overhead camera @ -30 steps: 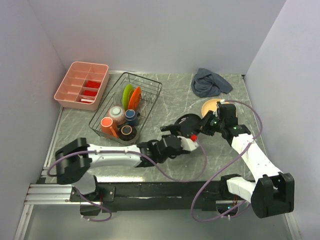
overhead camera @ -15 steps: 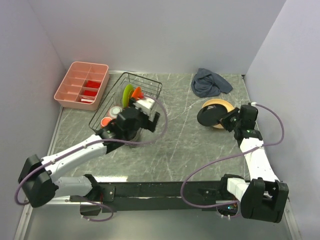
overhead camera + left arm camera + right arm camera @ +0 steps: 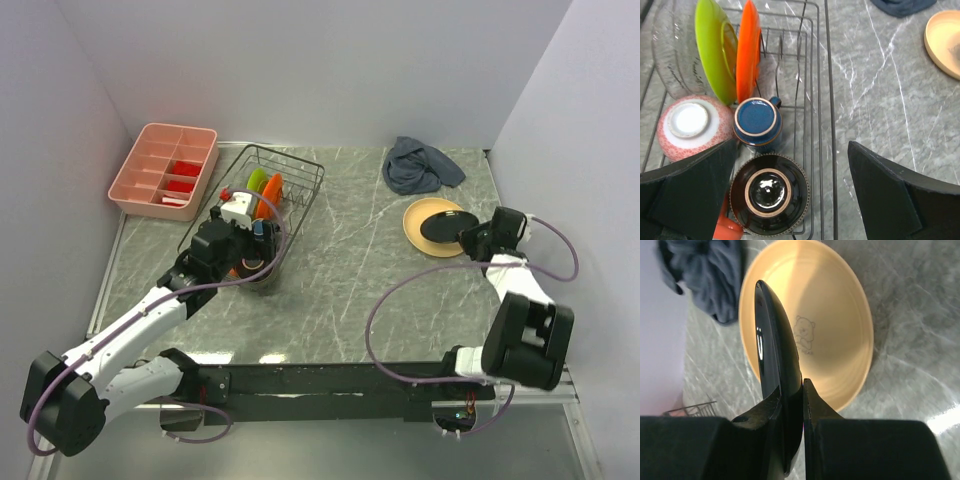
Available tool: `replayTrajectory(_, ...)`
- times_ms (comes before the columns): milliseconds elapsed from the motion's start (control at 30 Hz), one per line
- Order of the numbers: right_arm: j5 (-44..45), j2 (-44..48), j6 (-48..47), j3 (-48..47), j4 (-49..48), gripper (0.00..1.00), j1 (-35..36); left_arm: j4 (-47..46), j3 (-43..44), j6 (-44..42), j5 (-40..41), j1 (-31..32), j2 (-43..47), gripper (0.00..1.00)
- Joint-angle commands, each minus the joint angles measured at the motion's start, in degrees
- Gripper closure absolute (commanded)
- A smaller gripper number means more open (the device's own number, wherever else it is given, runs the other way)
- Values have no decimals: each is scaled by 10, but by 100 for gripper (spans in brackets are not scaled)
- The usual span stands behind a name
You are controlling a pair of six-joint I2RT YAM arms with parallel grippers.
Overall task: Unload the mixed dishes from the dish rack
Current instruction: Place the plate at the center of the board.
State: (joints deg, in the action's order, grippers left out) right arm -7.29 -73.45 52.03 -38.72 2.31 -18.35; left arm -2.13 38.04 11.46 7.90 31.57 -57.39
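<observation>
The black wire dish rack (image 3: 300, 185) stands at the back left. In it are a lime green plate (image 3: 715, 47) and an orange plate (image 3: 747, 50) on edge. Upside down beside them sit a dark blue cup (image 3: 756, 117), a dark brown bowl (image 3: 769, 192) and a pinkish bowl (image 3: 690, 125). An orange mug (image 3: 727, 230) peeks in at the bottom. My left gripper (image 3: 790, 195) hangs open above the brown bowl, holding nothing. My right gripper (image 3: 800, 405) is shut on the rim of a black plate (image 3: 775, 355), held just over the tan-yellow plate (image 3: 830, 325) on the table.
A pink compartment tray (image 3: 165, 170) sits left of the rack. A grey cloth (image 3: 420, 165) lies at the back right, behind the tan plate (image 3: 415, 215). A clear glass dish (image 3: 675, 50) leans behind the green plate. Walls close in on both sides.
My left arm swung from the table's middle back over the rack, and its jaws spread fully. My right gripper carried the black plate rightward and over the tan plate.
</observation>
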Motion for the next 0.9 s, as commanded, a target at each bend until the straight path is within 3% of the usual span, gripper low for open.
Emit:
replayTrajectory(0, -46, -75, -15, -58, -54, 95, -4, -39, 3, -15, 33, 1, 19, 1)
replayTrajectory(267, -92, -172, -29, -91, -93, 94, -7, -41, 5, -29, 45, 1, 23, 1)
replayTrajectory(467, -101, -209, -74, -137, -31, 58, -8, -30, 12, -32, 54, 1, 20, 0)
replayTrajectory(567, -82, -217, -100, -166, 24, 44, -8, -29, 13, -33, 53, -1, 18, 1)
replayTrajectory(867, -21, -193, -172, -204, 148, 23, -7, -29, 15, -27, 42, 0, 11, 1)
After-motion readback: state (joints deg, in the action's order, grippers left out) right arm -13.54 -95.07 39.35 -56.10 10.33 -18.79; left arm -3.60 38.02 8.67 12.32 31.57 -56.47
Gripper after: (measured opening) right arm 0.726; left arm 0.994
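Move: My right hand still pinches the black plate by its right, near rim, holding it slanted. The yellow plate it is being set on has its middle about 4 cm ahead of that hand, 6 cm to its left and some 7 cm below. The grey towel lies about 20 cm ahead, 10 cm left and 6 cm lower. From my left hand, waiting open over the rack, the yellow plate is roughly 9 cm ahead, 44 cm right and 16 cm down. I lower the black plate onto the yellow one with my right hand, sinking about 5 cm while pushing nearly 4 cm forward. Then I open the fingers wide and let go, going on another 2 cm forward with a slight lift before easing back and down about a centimetre, the wrist turning counter-clockwise and tipping down some 10 degrees each. ##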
